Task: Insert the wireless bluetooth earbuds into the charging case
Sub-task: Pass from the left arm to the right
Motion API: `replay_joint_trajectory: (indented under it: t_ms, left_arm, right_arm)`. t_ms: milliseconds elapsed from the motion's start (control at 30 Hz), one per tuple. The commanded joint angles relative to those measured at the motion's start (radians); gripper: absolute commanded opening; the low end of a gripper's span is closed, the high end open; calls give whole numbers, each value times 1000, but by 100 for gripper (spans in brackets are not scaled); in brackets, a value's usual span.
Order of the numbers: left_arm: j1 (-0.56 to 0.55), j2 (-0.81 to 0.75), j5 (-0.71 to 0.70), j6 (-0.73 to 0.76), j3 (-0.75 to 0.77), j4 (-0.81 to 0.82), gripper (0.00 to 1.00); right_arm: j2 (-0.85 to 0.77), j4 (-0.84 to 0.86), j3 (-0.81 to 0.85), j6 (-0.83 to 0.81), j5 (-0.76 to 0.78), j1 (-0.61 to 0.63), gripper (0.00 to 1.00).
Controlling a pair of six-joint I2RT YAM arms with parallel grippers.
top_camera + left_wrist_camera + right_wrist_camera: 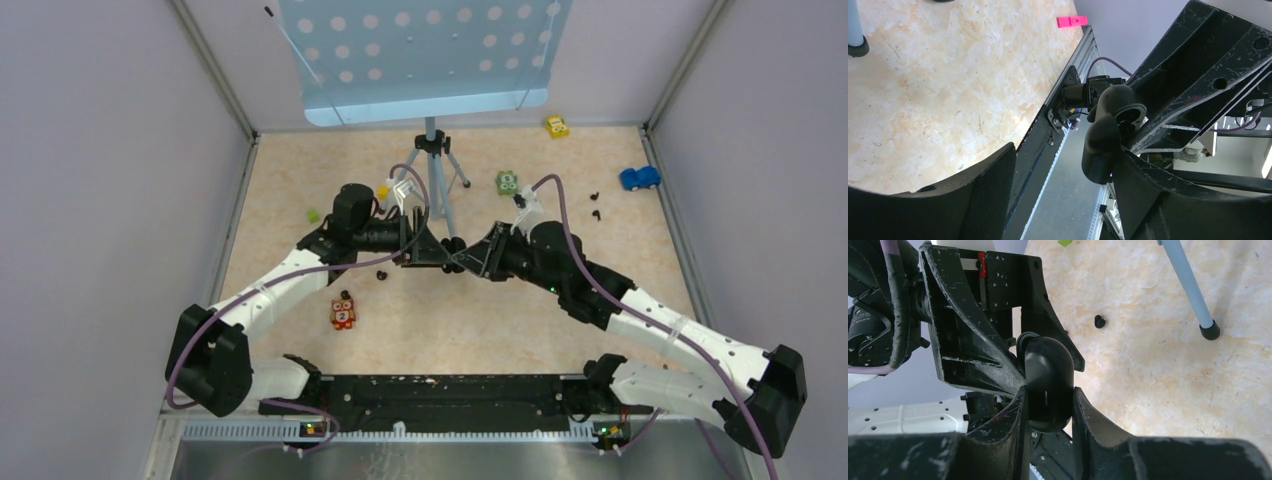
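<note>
My right gripper [1048, 412] is shut on the charging case [1048, 375], a glossy black oval pinched between both fingers and held above the table. In the left wrist view the same case [1105, 145] sits by the right-hand finger of my left gripper [1063, 200], whose jaws stand wide apart; its lid looks partly raised. From above, the left gripper [432, 252] and right gripper [463, 260] meet tip to tip at mid-table. One tiny black earbud [1100, 321] lies on the table, seen from above as a speck [380, 275]. Two more earbuds [597, 205] lie at the right.
A tripod [435, 165] carrying a pale blue perforated board [420, 55] stands just behind the grippers; its foot [1209, 331] is close. Scattered toys: a blue car [639, 178], a green owl block [507, 182], a yellow car [557, 126], an orange owl block [343, 312], a small green block [313, 215].
</note>
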Motion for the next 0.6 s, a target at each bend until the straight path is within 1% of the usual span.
replay_joint_trajectory:
  t_ms: [0, 133, 233, 300, 400, 467, 567]
  left_arm:
    - [-6, -19, 84, -16, 28, 98, 75]
    - [-7, -26, 113, -34, 29, 134, 83]
    - [-7, -29, 145, -46, 27, 169, 90]
    - [-8, -35, 188, -83, 15, 241, 95]
    - [-7, -45, 214, -148, -8, 350, 97]
    - [-7, -50, 190, -151, -4, 338, 98]
    - [-5, -51, 149, -133, 1, 275, 98]
  right_arm:
    - [-30, 9, -65, 15, 24, -29, 0]
    - [-86, 75, -157, 58, -78, -99, 0]
    - [-115, 81, -201, 71, -113, -144, 0]
    - [-123, 77, -213, 70, -129, -161, 0]
    - [-128, 95, -235, 75, -177, -191, 0]
    - [-138, 129, -258, 89, -229, -220, 0]
    - [-162, 253, -321, 121, -344, -271, 0]
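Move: The open charging case sits in the right gripper's fingertips, its middle only about 1 cm ahead and 1 cm left of them. From the left hand it lies about 2 cm to the right, at the same height and level with it. From the right hand, the black tripod foot is some 13 cm ahead, 2 cm left; the closed black case 15 cm ahead, 11 cm right; the nearer left-side earbud 10 cm ahead, 19 cm left, all roughly 23 cm below. Keep the right gripper shut on the charging case and draw it out from between the left fingers, first to the right, then mostly down, about 7 cm down and 5 cm right in all. Meanwhile spread the left fingers from mostly open to fully open and lift that hand some 5 cm, easing slightly back, away from the case. ##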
